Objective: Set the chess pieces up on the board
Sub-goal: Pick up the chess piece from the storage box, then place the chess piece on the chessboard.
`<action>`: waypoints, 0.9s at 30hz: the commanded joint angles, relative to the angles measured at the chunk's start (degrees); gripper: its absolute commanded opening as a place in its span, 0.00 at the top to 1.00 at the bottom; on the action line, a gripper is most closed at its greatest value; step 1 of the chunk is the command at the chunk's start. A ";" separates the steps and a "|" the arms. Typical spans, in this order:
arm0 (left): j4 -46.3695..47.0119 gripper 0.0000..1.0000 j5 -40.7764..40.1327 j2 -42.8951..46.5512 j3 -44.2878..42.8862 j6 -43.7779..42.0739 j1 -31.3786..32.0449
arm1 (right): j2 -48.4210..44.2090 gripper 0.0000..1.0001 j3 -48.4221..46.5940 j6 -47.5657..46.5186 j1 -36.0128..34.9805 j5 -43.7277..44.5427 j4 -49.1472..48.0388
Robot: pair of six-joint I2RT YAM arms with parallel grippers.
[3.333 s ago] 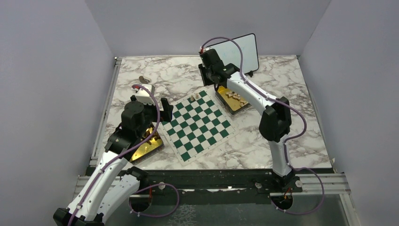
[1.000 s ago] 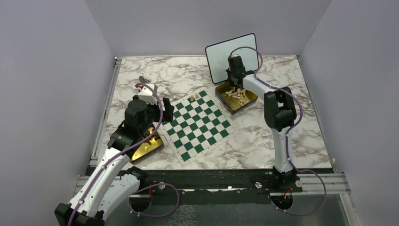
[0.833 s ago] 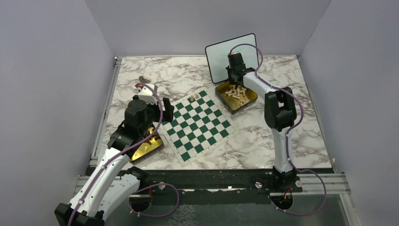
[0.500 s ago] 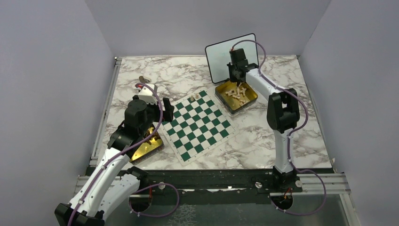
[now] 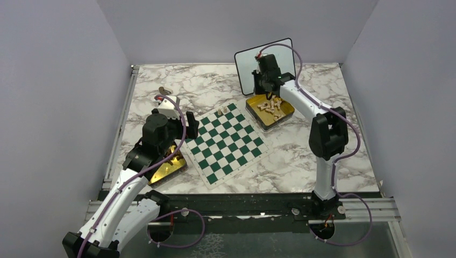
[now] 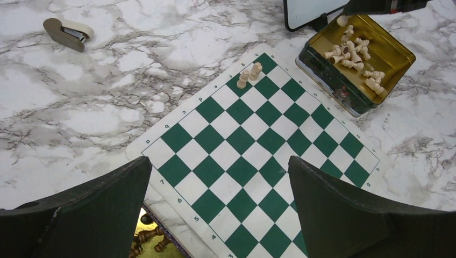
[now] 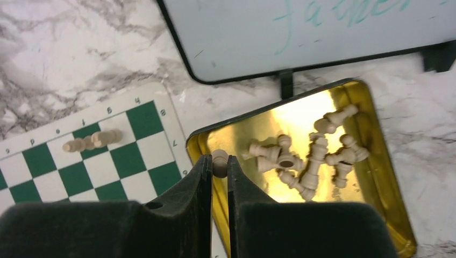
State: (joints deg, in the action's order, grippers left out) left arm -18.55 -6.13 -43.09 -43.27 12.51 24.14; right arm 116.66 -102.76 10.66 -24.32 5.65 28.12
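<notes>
The green and white board (image 5: 226, 141) lies mid-table, and two pale chess pieces (image 5: 222, 111) (image 6: 250, 74) stand at its far corner. Several more pale pieces (image 7: 309, 156) lie jumbled in a gold tin (image 5: 270, 111) beside the board. My right gripper (image 7: 218, 164) hangs above that tin's left rim, shut on one pale piece (image 7: 219, 161) whose rounded top pokes out between the fingertips. Over the board's near left side my left gripper (image 6: 219, 183) stands wide open with nothing between its fingers. Dark brown pieces (image 6: 148, 242) show in a second gold tin (image 5: 164, 167) under the left arm.
A small framed whiteboard (image 5: 258, 63) stands upright right behind the pale pieces' tin, close to the right wrist. A beige stapler-like object (image 6: 67, 33) lies on the marble at the far left. Grey walls close in the table on three sides.
The right gripper has risen out of the gold tin with a pale piece in its fingertips and drifted slightly left toward the board. The left arm has stayed still.
</notes>
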 commanded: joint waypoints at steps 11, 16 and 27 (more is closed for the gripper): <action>0.95 0.01 -0.89 1.40 0.20 -0.65 0.30 | -1.02 0.91 6.98 1.74 -11.57 1.00 -5.10; 0.90 0.01 -0.73 1.39 0.20 -0.65 0.32 | 2.43 0.91 5.28 2.08 -14.37 3.51 -5.55; 0.88 0.01 -0.79 1.54 0.20 -0.59 0.36 | 7.79 0.91 2.39 1.83 -16.77 7.14 -5.34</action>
State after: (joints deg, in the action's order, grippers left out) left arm -18.52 -6.13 -42.46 -43.27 12.51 24.14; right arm 122.96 -98.24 12.19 -40.49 9.54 23.64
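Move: The white chess piece is already pinched in the right hand. It is bound for the board's far right corner, around square g7, about 13 cm to this hand's left, 7 cm back and 14 cm below. Of the two standing pieces, the g8 one is some 15 cm left and 5 cm back, the f8 one 18 cm left and 7 cm back. The storage box's middle lies 8 cm right, 4 cm back. From the left hand, g7 is about 16 cm ahead, 20 cm right. The held chess piece is carried by the right arm from above the storage box's far left part to the board, some 12 cm left with about 7 cm back and 8 cm down. Both sideways and backward travel die out near g7, just nearer the robot than the two standing pieces, and the hand ends sinking almost straight down. It swings about 12 degrees counter-clockwise, fingers keeping their pinch. ##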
